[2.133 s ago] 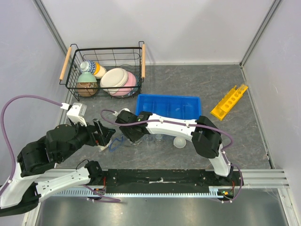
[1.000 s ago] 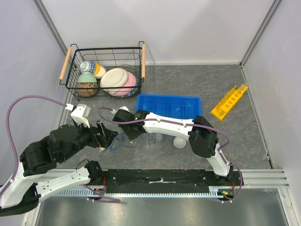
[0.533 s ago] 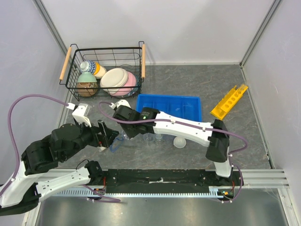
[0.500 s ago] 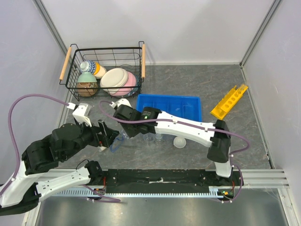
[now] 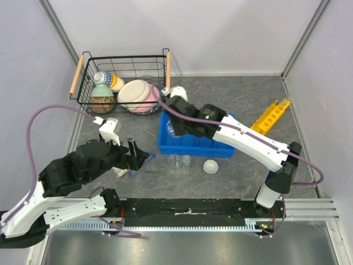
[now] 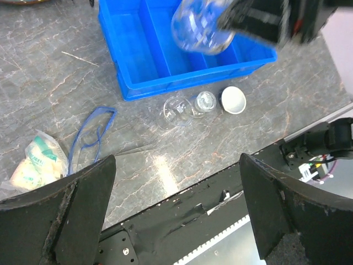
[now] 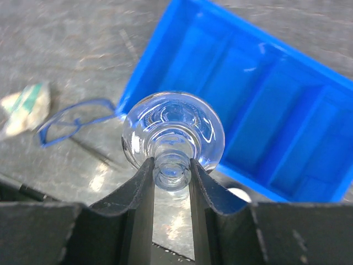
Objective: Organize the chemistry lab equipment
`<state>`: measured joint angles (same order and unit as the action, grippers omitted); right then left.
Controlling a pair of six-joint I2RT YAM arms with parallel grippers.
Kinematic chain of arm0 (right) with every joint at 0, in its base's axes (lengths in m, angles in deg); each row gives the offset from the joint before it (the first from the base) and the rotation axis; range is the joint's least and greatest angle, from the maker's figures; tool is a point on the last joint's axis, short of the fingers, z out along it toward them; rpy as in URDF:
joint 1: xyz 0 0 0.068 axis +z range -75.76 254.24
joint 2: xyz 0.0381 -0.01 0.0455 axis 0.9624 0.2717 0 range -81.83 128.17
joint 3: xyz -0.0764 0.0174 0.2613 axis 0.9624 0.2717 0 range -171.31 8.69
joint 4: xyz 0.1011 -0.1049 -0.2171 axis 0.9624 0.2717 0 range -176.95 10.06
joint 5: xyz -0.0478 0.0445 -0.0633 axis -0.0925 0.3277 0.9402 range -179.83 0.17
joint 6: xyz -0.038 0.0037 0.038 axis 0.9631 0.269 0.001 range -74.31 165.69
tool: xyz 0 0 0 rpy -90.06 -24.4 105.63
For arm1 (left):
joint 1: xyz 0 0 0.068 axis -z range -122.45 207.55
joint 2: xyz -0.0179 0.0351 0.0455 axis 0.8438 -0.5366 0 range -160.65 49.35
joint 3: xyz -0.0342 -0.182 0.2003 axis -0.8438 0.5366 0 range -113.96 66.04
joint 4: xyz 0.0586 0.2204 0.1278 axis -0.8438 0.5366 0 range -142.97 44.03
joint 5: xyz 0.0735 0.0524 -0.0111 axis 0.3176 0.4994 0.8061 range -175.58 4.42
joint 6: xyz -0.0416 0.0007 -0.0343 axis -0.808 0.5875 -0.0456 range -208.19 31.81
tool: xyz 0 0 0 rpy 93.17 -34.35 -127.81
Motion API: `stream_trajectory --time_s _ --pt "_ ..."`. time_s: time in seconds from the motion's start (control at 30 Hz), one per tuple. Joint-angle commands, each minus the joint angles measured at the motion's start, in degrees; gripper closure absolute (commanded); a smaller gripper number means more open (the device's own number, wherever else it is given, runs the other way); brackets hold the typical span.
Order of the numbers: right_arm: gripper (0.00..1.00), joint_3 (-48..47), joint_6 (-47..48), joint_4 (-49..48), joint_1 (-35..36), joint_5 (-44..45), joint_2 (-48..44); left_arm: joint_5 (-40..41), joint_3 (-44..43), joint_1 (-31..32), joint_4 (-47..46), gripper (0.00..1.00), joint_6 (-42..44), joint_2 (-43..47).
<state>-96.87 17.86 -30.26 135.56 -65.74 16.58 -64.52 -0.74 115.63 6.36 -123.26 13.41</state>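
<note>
My right gripper (image 7: pixel 172 172) is shut on the neck of a round clear glass flask (image 7: pixel 174 130), which hangs in the air over the left end of the blue divided tray (image 7: pixel 265 94). From above, the flask (image 5: pixel 171 128) sits over the tray's (image 5: pixel 196 146) left compartment. Two small glass vessels (image 5: pixel 175 161) (image 5: pixel 187 160) and a white domed dish (image 5: pixel 210 165) stand on the table just in front of the tray. The yellow rack (image 5: pixel 268 118) lies at the far right. My left gripper (image 6: pixel 177 182) stands open and empty, high above the table's near edge.
A wire basket (image 5: pixel 124 59) with ceramic bowls stands at the back left. Blue safety glasses (image 6: pixel 91 141), a thin rod (image 6: pixel 135 148) and a small packet (image 6: pixel 36 163) lie on the table left of the glass vessels. Grey walls close both sides.
My right arm has lifted the flask from the table near the safety glasses and carried it back and right to the tray's left end. My left arm shifted slightly right.
</note>
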Motion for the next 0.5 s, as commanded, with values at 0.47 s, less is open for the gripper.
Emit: stream_trajectory --time_s 0.47 --pt "0.91 8.61 0.76 -0.44 -28.61 -2.82 -7.71 -9.11 8.95 -0.08 -18.54 0.01 5.10 -15.98"
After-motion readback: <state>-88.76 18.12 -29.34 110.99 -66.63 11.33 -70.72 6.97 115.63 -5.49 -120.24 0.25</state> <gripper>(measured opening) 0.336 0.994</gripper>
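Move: Blue tray's middle: about 10 cm ahead of the flask-holding right hand, 9 cm to its right and 23 cm below. The white cup lies some 15 cm right and 6 cm back of that hand; the yellow rack, 42 cm right and 17 cm ahead. From the empty left hand, the larger glass beaker is roughly 10 cm ahead, 11 cm right and 26 cm down, the glass jar 5 cm farther right, the blue goggles 8 cm ahead and 4 cm left. Keeping its pinch on the glass flask's neck, the right hand carries the flask about 15 cm right and 9 cm forward, over the blue tray's right half, turning some 25 degrees clockwise and just starting to sink. The left hand, fingers still wide open, moves right and down, about 6 cm each, and slightly forward towards the larger beaker, touching nothing. ##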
